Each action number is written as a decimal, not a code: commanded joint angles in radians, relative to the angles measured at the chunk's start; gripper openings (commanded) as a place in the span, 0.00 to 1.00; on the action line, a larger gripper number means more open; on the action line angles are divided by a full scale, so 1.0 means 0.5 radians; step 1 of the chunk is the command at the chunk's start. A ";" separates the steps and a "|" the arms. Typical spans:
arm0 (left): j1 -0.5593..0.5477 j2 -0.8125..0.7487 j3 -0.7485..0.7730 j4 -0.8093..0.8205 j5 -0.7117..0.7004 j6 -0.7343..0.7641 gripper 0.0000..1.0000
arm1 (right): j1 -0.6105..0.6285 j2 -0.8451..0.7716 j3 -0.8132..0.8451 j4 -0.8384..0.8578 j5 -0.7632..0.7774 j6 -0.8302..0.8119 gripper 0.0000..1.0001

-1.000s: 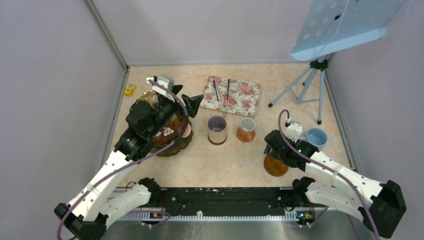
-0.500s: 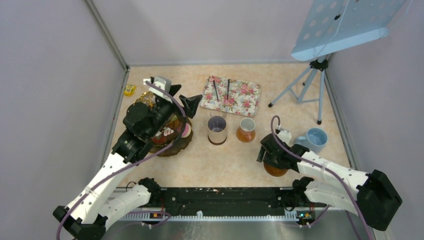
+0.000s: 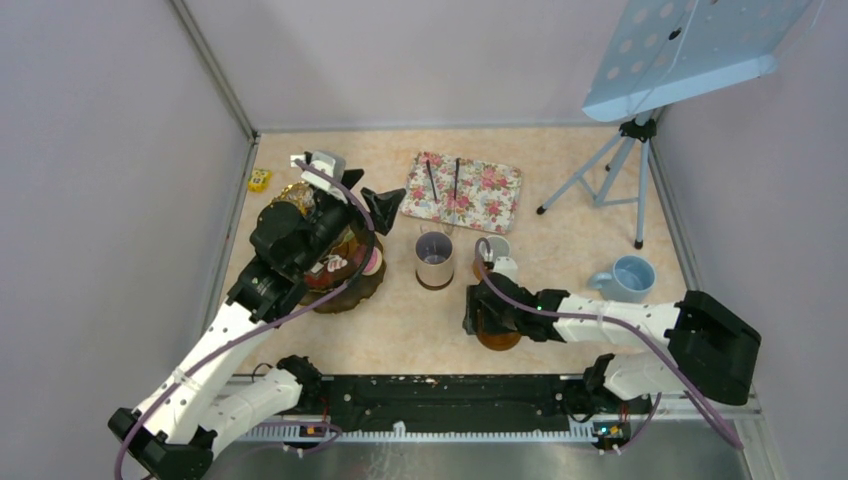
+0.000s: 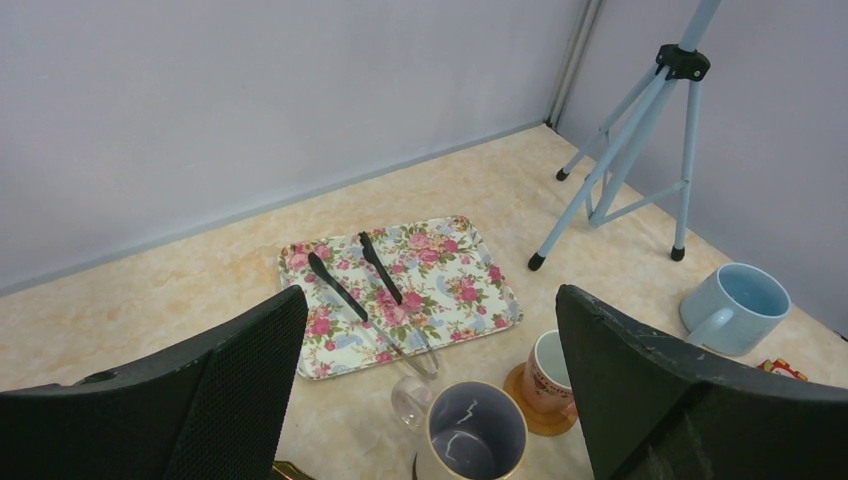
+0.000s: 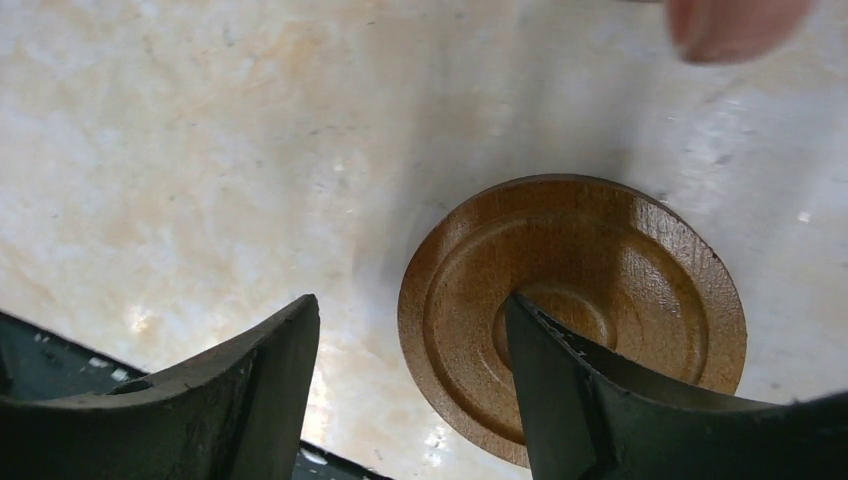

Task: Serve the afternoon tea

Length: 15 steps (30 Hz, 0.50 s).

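My right gripper [image 3: 478, 322] is low on the table in front of the white cup [image 3: 494, 246], open. In the right wrist view, one of its fingers [image 5: 600, 400] rests on top of a round orange-brown disc [image 5: 600, 270] while the other stands on bare table beside the rim. The disc [image 3: 500, 338] lies flat. Beside the cup stands the tall lilac mug [image 3: 434, 258], empty. The light-blue mug [image 3: 632, 276] sits at the right. My left gripper [image 3: 372, 203] hangs open and empty above a brown stand [image 3: 355, 288] holding small toy cakes [image 3: 372, 262], mostly hidden by the arm.
A rose-patterned tray [image 3: 490, 195] with black tongs [image 3: 431, 176] lies behind the mugs. A blue tripod [image 3: 600, 185] with a perforated shelf [image 3: 690, 50] fills the back right. A small yellow object [image 3: 259, 180] sits by the left wall. The white cup [image 4: 548, 368] stands on its own orange disc.
My right arm has swung left, and the orange-brown disc has slid with it from beside the light-blue mug to in front of the white cup. The left arm has barely shifted.
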 commanded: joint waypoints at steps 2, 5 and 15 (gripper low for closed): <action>0.013 -0.007 0.014 0.093 0.024 -0.014 0.99 | 0.034 0.043 -0.092 0.368 -0.332 -0.141 0.67; 0.011 -0.013 0.013 0.093 0.034 -0.017 0.99 | 0.098 0.092 -0.060 0.436 -0.370 -0.215 0.67; 0.011 -0.012 0.010 0.093 0.017 -0.010 0.99 | 0.320 -0.185 0.190 0.209 0.232 -0.380 0.66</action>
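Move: The right hand has one finger on the brown coaster, whose middle lies about 4 cm to its right, level with it fore and aft and some 2 cm below. The small cup on its coaster stands roughly 14 cm ahead and 3 cm to the right; the tall mug about 13 cm ahead and 10 cm to the left. From the waiting left hand, the brown coaster is some 10 cm back, 24 cm to the right and 37 cm below. With the tip of its right-hand finger already down on the brown coaster, the right hand goes on dragging it to the left across the bare table, about 5 cm, curving back towards the near table edge by half as much as it slows. The wrist turns some 15 degrees counter-clockwise along the way, the fingers keep their wide gap, and the hand eases up about a centimetre, mostly at the very end, as if to come off the coaster. ##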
